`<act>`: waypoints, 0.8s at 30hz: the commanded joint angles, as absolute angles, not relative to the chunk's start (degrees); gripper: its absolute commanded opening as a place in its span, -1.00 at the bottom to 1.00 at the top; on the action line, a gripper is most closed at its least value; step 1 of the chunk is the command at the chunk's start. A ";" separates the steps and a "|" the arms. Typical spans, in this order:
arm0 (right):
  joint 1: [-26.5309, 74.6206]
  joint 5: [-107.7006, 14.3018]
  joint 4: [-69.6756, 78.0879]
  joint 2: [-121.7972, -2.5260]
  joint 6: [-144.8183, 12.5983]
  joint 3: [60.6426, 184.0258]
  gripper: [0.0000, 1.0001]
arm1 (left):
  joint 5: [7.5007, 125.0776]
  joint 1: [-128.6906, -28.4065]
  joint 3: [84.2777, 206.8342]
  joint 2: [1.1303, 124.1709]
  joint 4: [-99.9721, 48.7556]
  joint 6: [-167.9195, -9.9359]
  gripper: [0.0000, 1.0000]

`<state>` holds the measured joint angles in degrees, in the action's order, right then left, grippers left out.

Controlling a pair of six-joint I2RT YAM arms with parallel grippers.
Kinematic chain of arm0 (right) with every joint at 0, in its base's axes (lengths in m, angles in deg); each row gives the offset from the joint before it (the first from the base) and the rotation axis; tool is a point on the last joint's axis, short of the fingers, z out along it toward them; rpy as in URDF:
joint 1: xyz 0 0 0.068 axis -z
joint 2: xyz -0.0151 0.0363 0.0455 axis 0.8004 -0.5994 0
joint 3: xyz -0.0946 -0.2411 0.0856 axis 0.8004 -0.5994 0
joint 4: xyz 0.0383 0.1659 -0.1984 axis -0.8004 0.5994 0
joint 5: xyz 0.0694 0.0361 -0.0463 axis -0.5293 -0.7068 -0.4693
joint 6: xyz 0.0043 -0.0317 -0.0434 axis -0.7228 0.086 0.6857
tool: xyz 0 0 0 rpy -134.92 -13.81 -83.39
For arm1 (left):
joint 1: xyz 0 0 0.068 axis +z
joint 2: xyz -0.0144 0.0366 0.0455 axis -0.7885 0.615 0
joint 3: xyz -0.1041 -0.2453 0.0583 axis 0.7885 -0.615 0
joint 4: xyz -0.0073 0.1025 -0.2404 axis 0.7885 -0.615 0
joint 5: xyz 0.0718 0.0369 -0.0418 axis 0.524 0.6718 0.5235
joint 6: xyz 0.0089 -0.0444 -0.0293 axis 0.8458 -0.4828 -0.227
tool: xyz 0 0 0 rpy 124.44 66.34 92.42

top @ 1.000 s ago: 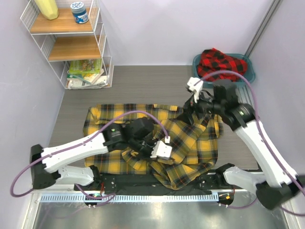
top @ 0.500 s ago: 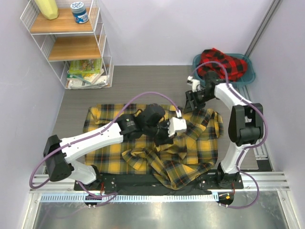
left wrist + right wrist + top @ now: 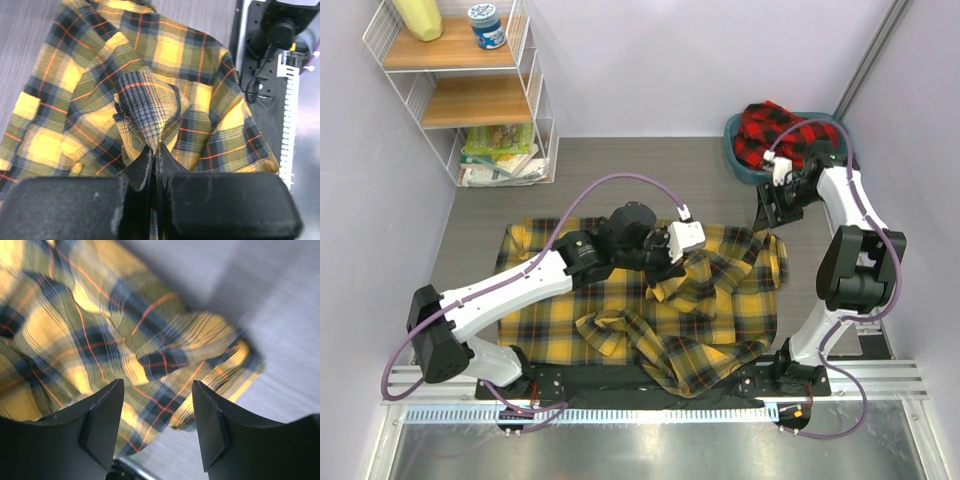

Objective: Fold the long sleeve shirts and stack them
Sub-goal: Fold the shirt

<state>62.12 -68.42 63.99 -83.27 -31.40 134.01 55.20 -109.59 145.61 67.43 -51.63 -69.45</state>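
The yellow-and-black long sleeve shirt (image 3: 560, 300) lies rumpled across the table. My left gripper (image 3: 668, 268) hangs over its middle, shut on a fold that it holds up in a peak (image 3: 147, 100); in the left wrist view the gripper (image 3: 156, 149) has fabric pinched between its closed jaws. My right gripper (image 3: 765, 218) is open over the shirt's far right corner (image 3: 210, 355), with nothing between its fingers (image 3: 107, 410). The red-and-black shirt (image 3: 782, 132) lies bunched in the teal basin at the far right.
The teal basin (image 3: 844, 160) stands against the right wall. A white wire shelf (image 3: 470, 95) with books and jars fills the far left corner. Bare grey tabletop (image 3: 620, 180) lies beyond the shirt. A black rail (image 3: 620, 385) runs along the near edge.
My left gripper has carried the pinched fold from the near side up toward the shirt's far middle. My right arm has swung rightward to the shirt's far right corner.
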 commanded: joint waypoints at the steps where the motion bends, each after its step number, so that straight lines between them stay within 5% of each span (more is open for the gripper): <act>1: 61.96 -66.31 65.32 -84.96 -32.48 130.20 0.27 | 55.74 -108.91 148.62 67.31 -48.28 -68.47 -1.00; 7: 62.05 -64.99 59.43 -89.01 -37.49 128.26 0.26 | 55.30 -108.91 148.36 66.87 -48.98 -67.42 -1.00; 10: 61.96 -64.81 56.09 -90.15 -40.13 128.35 0.08 | 54.78 -108.91 147.83 67.14 -48.98 -67.59 -1.00; 14: 62.22 -64.46 53.45 -91.55 -42.15 132.20 -0.40 | 52.58 -108.91 147.30 67.84 -48.98 -67.86 -1.00; 15: 62.31 -64.28 53.27 -91.73 -42.42 133.17 -0.70 | 52.66 -108.91 147.30 68.19 -48.89 -67.86 -1.00; 17: 62.23 -63.23 52.57 -92.35 -43.03 135.63 -0.97 | 52.93 -108.91 148.00 68.54 -48.54 -68.03 -1.00; 24: 61.96 -57.96 50.90 -96.12 -42.60 136.61 -0.97 | 50.30 -109.00 148.80 70.39 -49.33 -68.73 -1.00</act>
<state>62.01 -61.49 52.80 -93.74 -42.24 135.38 52.94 -108.98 146.49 69.55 -51.46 -68.20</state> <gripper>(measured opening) 0.023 0.005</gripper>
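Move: Below the open right hand, some 8 cm down and practically straight beneath it, lies the shirt's far right corner. The shirt's fold gripped by the left hand is about 23 cm to the right hand's left and 17 cm nearer the base; the basket with the red shirt stands roughly 20 cm farther out and 5 cm to its right. From the left hand, that far right corner is about 16 cm ahead, 23 cm to the right and 16 cm lower. Sinking about 8 cm and easing back a little, the right hand comes down onto the shirt's far right corner, shuts its fingers on the cloth, and then draws it some 7 cm forward towards the basket, rising slightly and turning about 10 degrees clockwise. The left hand stays in place, still pinching its gathered fold. ##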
